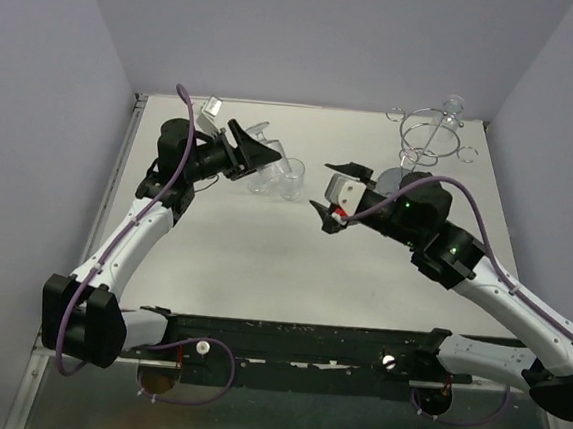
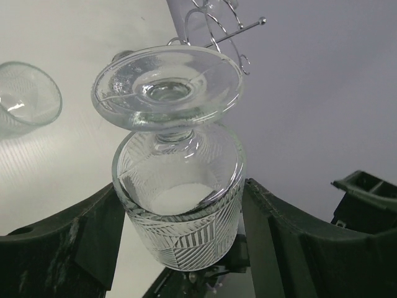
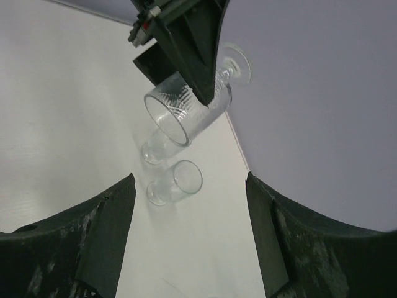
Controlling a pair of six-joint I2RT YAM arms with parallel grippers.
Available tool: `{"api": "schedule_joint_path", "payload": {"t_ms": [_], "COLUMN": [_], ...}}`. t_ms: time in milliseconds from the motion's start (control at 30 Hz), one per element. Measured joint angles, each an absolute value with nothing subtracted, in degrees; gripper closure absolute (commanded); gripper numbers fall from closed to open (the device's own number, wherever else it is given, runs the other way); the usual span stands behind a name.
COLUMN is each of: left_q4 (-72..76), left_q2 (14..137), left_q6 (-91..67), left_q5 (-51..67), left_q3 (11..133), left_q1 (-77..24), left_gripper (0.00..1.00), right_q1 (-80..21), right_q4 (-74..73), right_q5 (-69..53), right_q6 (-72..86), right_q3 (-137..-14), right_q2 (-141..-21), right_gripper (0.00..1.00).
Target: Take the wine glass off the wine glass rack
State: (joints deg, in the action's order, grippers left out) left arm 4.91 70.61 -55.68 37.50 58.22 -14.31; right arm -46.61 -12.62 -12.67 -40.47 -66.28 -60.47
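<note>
My left gripper is shut on a clear, cut-pattern wine glass and holds it in the air, tilted, with its round foot toward my wrist. The fingers press on both sides of the bowl. The right wrist view shows the same glass in the left fingers above the table. The chrome wire wine glass rack stands at the back right, well apart from the held glass; its hooks show in the left wrist view. My right gripper is open and empty at mid table, facing the left gripper.
Two clear glasses stand on the white table below the left gripper; the right wrist view shows them as well. One glass bowl is at the left in the left wrist view. Grey walls close the back and sides.
</note>
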Motion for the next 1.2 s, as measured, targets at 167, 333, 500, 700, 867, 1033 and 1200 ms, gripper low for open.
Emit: {"api": "schedule_joint_path", "payload": {"t_ms": [167, 333, 500, 700, 867, 1033, 1200], "left_q4": [8.2, 9.2, 7.5, 7.5, 7.5, 7.2, 7.1], "left_q2": [70.5, 70.1, 67.8, 63.1, 61.5, 61.3, 61.1], "left_q6": [-65.0, -72.8, -75.9, -76.9, -77.0, -77.2, -77.6], "left_q5": [40.0, 40.0, 39.9, 39.9, 39.8, 39.7, 39.7], "left_q3": [52.9, 47.1, 45.2, 45.2, 45.2, 45.2, 45.2], "left_q1": [-10.1, -5.3, -3.6, -2.1, -1.5, -1.0, -0.9], "left_gripper": [1.0, 1.0, 1.0, 1.0, 1.0, 1.0, 1.0], "right_q1": [-54.1, -57.1, -57.3, -57.4, -57.4, -57.4, -57.4], "right_q4": [-4.5, 2.6, 7.2, 10.5, 12.9, 15.4, 18.2], "right_q5": [-7.2, -2.9, -0.4, -0.1, -0.1, 0.0, 0.9], "right_q6": [-44.5, -46.6, -48.1, -47.9, -47.4, -46.7, -45.3], "right_q3": [-64.1, -64.1, -64.1, -64.2, -64.9, -67.5, -70.3], "right_q2": [-64.4, -71.2, -75.4, -78.8, -82.9, -86.9, -89.5], "right_gripper": [0.25, 0.26, 0.28, 0.4, 0.4, 0.4, 0.41]}}
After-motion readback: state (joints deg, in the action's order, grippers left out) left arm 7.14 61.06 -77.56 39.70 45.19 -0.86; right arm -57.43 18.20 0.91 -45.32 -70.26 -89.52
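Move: The left hand already holds the wine glass by its bowl, right between its fingers, foot up and mouth slanting down towards the right hand. From the open right hand, which goes for it, that glass lies about 10 cm to the left, some 7 cm ahead and 5 cm lower. Below, the nearer standing glass is about 12 cm ahead of the right hand and 7 cm to its left, and the farther standing glass 12 cm ahead and 14 cm left, both roughly 24 cm down. The right hand chases the held wine glass, sweeping some 14 cm to its left while working forward and sinking about 5 cm, its fingers narrowing partway but not shutting, until their tips are close beside the glass's mouth; whether they touch it can't be seen. The left hand keeps its grip on the bowl and draws the glass about 7 cm to the left, dipping and coming partly back up as it turns some 25 degrees, fingertips tipping down, then holds nearly still for the right hand. ##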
